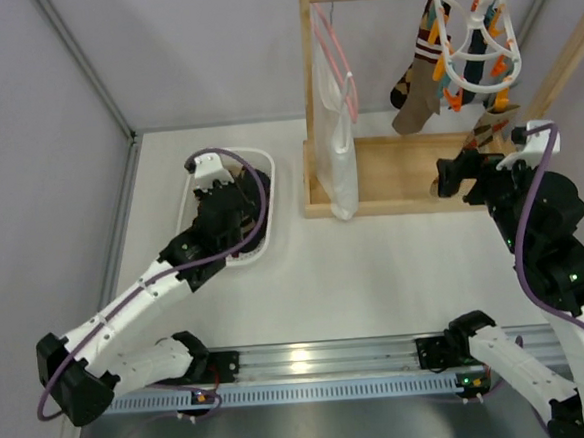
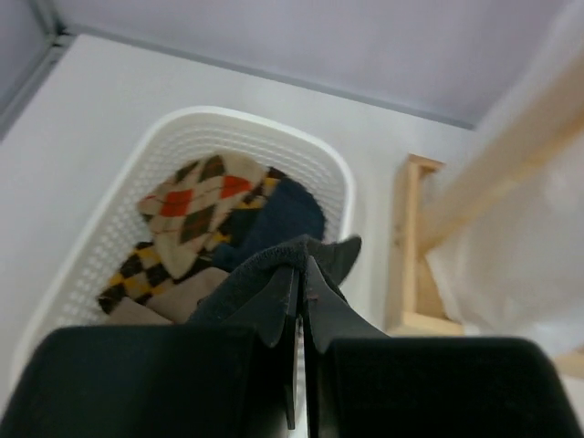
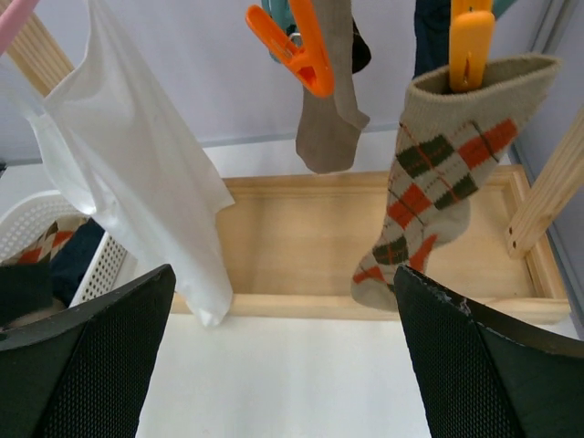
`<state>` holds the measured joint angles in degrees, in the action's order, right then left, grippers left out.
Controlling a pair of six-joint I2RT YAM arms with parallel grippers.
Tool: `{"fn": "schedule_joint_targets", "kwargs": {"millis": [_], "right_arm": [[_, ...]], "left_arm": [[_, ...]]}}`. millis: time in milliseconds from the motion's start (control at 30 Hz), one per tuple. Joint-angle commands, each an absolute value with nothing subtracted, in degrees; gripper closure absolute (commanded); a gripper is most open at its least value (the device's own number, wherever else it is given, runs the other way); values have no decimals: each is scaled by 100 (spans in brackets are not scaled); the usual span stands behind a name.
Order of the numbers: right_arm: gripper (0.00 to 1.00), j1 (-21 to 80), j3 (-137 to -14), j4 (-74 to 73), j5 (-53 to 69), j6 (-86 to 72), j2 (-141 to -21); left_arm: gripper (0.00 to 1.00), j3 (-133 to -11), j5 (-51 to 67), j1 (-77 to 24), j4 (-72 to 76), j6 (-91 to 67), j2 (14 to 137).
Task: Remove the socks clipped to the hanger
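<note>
The white hanger (image 1: 475, 41) with orange and teal clips hangs from the wooden rail at the back right. Clipped to it are an argyle sock (image 3: 429, 182), under an orange clip (image 3: 470, 41), and a taupe sock (image 3: 327, 119), which the top view shows as a taupe sock (image 1: 415, 85) with a striped cuff. My right gripper (image 3: 283, 365) is open and empty, below and in front of these socks. Over the white basket (image 2: 119, 196), my left gripper (image 2: 301, 269) is shut on a dark sock (image 2: 246, 278). Argyle socks (image 2: 196, 205) and a navy sock (image 2: 287, 214) lie in the basket.
A white cloth bag (image 3: 137, 173) hangs on a pink wire hanger (image 1: 338, 50) at the rack's left end. The rack's wooden base tray (image 3: 301, 228) lies under the socks, with a slanted wooden post (image 3: 547, 192) on the right. The wall stands close behind.
</note>
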<state>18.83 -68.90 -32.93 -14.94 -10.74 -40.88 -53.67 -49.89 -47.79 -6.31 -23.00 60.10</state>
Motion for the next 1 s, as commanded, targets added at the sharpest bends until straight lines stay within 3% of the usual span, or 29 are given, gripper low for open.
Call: {"fn": "schedule_joint_targets", "kwargs": {"millis": [0,267,300,400,533,567,800,967], "right_arm": [[1,1802,-6707,-3656,-1617,-1116,-3798],[1,1802,-6486,-4139,-1819,-1020,-3244],[1,1802,-6469,-4166,-1819,-1002,-3217],[1,1793,-6399,-4210,-1732,-1011,-3164],[0,1793,-6337,-4227,-1749,-1019,-3138],[0,1802,-6337,-4228,-1749,-1028,-3138],[1,1793,-6311,-4245,-2258,-1265,-3041],[0,1802,-6328,-4385,-2610,-1397,-3076]], "left_arm": [[100,-5748,-4054,-3834,-1204,-2689,6178],[98,-6003,-2840,-2295,-1345,-2839,7057],[81,-6046,-2769,-2224,-1440,-2874,7206],[70,-6030,-2568,-2101,-1477,-2944,7330],[27,-5986,-2408,-2092,-1503,-2971,7234],[2,-5985,-2400,-2092,-1555,-2997,7094],[2,-6020,-828,-2223,-1416,-3085,6364],[2,-5959,-229,-3294,-924,-2804,6275]]}}
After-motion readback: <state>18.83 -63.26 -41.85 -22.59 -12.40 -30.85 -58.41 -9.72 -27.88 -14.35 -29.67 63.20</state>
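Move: Pinching a dark sock in its shut fingers, the left hand has the basket's sock pile about 9 cm ahead, 6 cm to its left and some 21 cm below; the hanging white cloth is roughly 10 cm ahead, 20 cm right and slightly higher. For the empty right hand, the argyle sock hangs about 15 cm ahead, 4 cm right, near its height, the striped brown sock some 26 cm ahead, almost straight on and 5 cm higher. Swinging left, forward and down into the basket, about 8 cm each way with the fingers tipping down some 20 degrees, the left hand opens wide and lets go of the dark sock. It then rises, backing off and turning clockwise towards the rack. The open right hand draws back and sinks about 4 cm, then shifts right, away from the argyle sock. ##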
